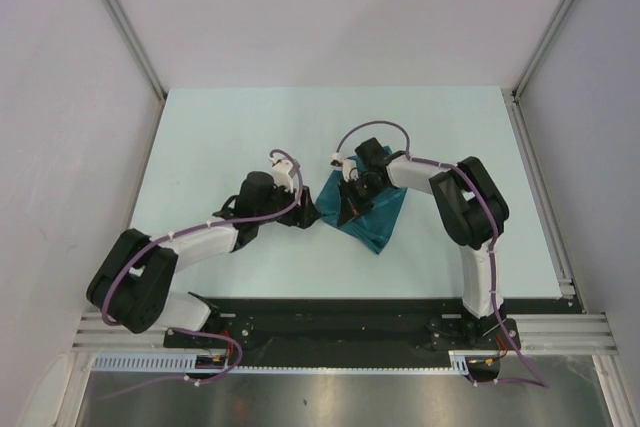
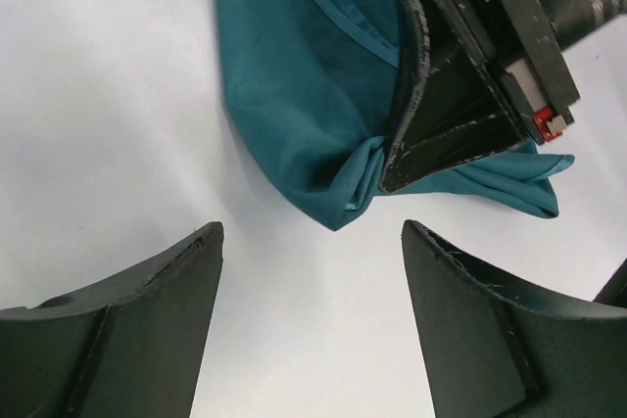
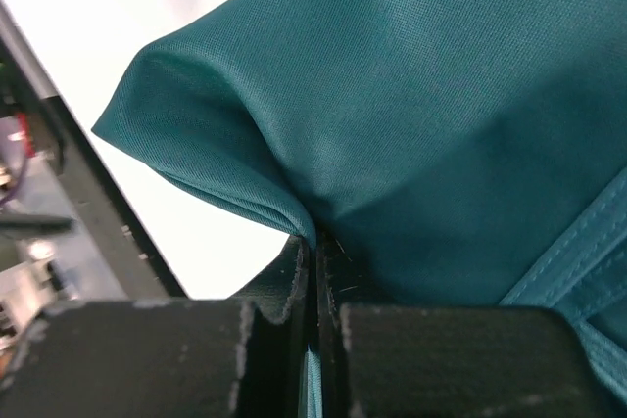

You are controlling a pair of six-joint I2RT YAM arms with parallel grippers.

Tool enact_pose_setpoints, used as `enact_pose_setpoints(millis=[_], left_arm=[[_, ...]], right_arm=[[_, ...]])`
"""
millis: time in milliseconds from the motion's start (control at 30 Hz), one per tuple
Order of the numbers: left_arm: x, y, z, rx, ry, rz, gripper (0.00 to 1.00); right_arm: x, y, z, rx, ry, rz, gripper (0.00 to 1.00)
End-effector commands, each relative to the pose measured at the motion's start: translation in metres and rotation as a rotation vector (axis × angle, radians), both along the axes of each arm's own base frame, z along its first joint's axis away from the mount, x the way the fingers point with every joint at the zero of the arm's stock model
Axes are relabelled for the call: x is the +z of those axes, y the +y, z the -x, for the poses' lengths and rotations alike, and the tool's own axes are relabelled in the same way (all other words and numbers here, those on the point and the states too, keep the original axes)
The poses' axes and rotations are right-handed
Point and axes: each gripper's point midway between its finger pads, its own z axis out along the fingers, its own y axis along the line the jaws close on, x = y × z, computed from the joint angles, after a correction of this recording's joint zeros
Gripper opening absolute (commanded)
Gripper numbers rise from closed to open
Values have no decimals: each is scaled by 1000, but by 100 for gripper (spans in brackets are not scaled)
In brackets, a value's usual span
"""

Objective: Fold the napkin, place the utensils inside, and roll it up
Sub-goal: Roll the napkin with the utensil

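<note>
The teal napkin (image 1: 372, 215) lies mostly spread flat at the middle of the table. My right gripper (image 1: 348, 209) reaches down onto its left part. In the right wrist view that gripper (image 3: 315, 240) is shut on a fold of the napkin (image 3: 441, 124), with a strip of cloth showing between the jaws. My left gripper (image 1: 306, 215) sits just left of the napkin. Its fingers stand open above bare table (image 2: 312, 227), a little short of the napkin's corner (image 2: 338, 205). The right gripper's fingers (image 2: 446, 119) show there pinching the cloth. The utensils are out of view.
The pale table (image 1: 250, 127) is framed by grey walls on three sides. A black rail (image 1: 330, 322) with both arm bases runs along the near edge. The two arms meet close together at the napkin.
</note>
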Motion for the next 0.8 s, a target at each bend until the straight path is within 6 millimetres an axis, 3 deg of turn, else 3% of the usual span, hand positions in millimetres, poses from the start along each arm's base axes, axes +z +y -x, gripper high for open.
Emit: enact_pose_setpoints(millis=[0,233,367,767], left_arm=[[14,-22,-10,-78,-117,-10,78],[4,-32,-20,-76,-110,-60,75],[4,-32,-28,-55,-112,-74,67],[-10,-36,-28,-68,-58,-90,57]], right_arm=[[-5,-1,10,7,118,-18,0],[-19,-9,7,-21,182,1,0],[-21,-12,4,-28,196,-5,0],[-23,-15,-1,-46,205,-6,0]])
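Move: The napkin's free left corner, just beside the rolled part the right hand is pinching, lies some 3 cm to the left hand's right, about 2 cm ahead and 3 cm below. The right gripper's grip point is roughly 7 cm to the left hand's right, level with it fore and aft. The near tail of the napkin lies 14 cm to the right and 8 cm back. From the right hand, that free corner is about 4 cm to its left. Around the napkin's free corner the left hand brings its open fingers, travelling about 4 cm in all: first right and down, then forward while still low, narrowing them from wide to a little over half open without shutting. The right hand keeps its closed pinch on the napkin in place, turning only some 10 degrees. ##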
